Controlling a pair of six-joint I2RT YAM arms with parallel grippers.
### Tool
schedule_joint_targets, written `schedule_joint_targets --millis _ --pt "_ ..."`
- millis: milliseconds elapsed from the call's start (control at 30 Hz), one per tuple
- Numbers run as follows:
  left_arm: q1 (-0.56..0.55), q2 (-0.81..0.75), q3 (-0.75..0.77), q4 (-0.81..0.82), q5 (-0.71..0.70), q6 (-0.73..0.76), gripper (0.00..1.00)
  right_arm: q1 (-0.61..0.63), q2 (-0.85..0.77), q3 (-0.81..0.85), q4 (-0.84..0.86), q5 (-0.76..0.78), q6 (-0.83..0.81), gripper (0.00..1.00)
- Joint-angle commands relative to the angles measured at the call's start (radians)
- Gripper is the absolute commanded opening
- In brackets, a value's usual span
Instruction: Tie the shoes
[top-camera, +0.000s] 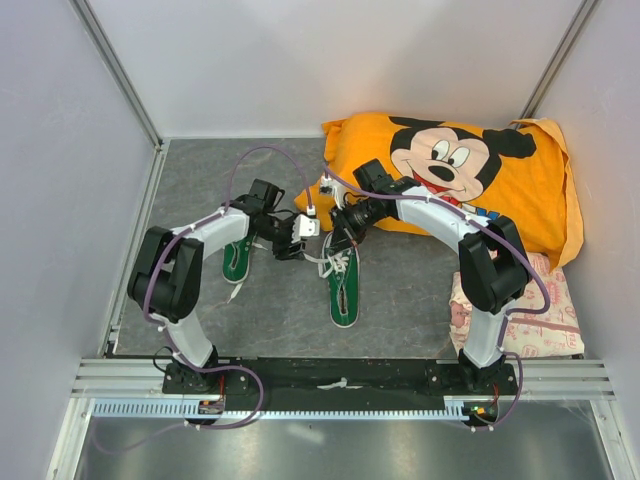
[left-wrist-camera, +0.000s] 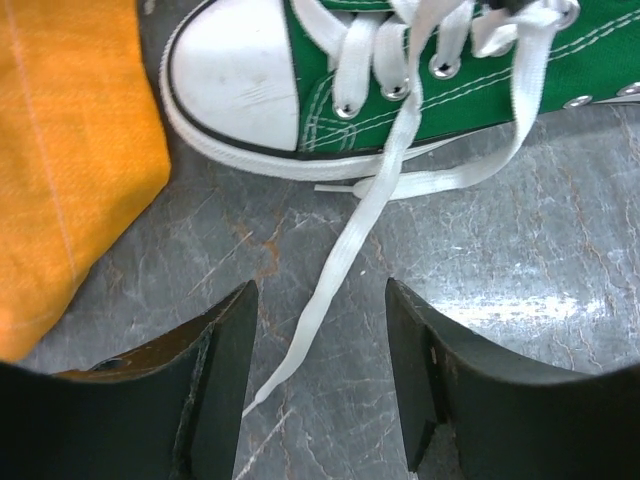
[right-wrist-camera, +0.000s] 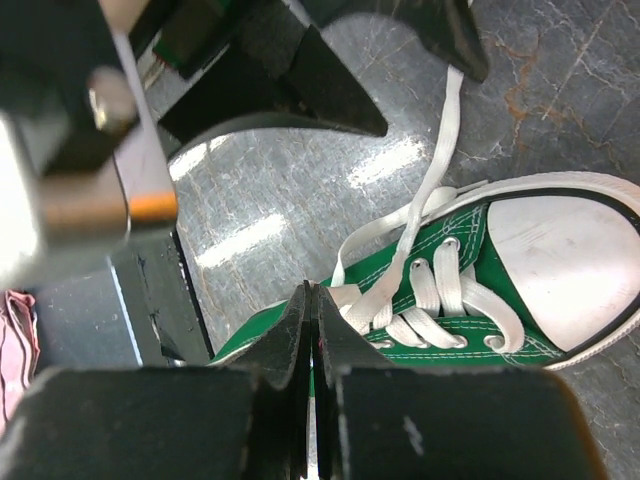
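Two green shoes with white toe caps lie on the grey table: one (top-camera: 236, 258) half under my left arm, the other (top-camera: 342, 287) in the middle. My right gripper is over the middle shoe, my left over the table just left of it. My left gripper (top-camera: 300, 237) (left-wrist-camera: 320, 292) stands open, and a loose white lace (left-wrist-camera: 345, 255) trails from that shoe (left-wrist-camera: 470, 70) onto the table between its fingers, touching neither. My right gripper (top-camera: 336, 240) (right-wrist-camera: 312, 290) is shut at the shoe's tongue, its tips pinched where a white lace (right-wrist-camera: 385, 225) loops out of the eyelets of the shoe (right-wrist-camera: 500, 340).
An orange Mickey Mouse cloth (top-camera: 470, 180) (left-wrist-camera: 60, 150) lies at the back right, touching the toe end of the middle shoe. A pink patterned cloth (top-camera: 525, 310) sits by the right arm's base. Grey walls close in the left, back and right.
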Motion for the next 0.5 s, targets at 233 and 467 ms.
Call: schedule_joint_targets --millis 233,467 --pt "-0.043 0.092 0.079 -0.075 -0.037 0.118 0.57 -0.01 -0.018 -0.01 0.049 0.012 0.033 0.0" --pt "-0.043 0.13 0.111 -0.199 -0.054 0.209 0.33 -0.01 -0.01 -0.004 0.052 0.015 0.036 0.0"
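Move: The loose lace end lies on the table almost under the left gripper, roughly 1 cm back, 1 cm to the right and 3 cm below. The shoe's middle is about 11 cm to that hand's right and 6 cm back, while the second lace strand lies some 6 cm right, 5 cm back and 3 cm below. From the right gripper, the loose end is about 10 cm left, 5 cm ahead and 10 cm down. Lower the open left gripper about 3 cm over the loose lace end beside the shoe, easing back a centimetre on the way so the strand comes in between the fingers. Once nearly down, start closing them, stopping part-way, with the wrist turning only slightly. Keep the right gripper shut where it is, pinching the laces above the shoe. ##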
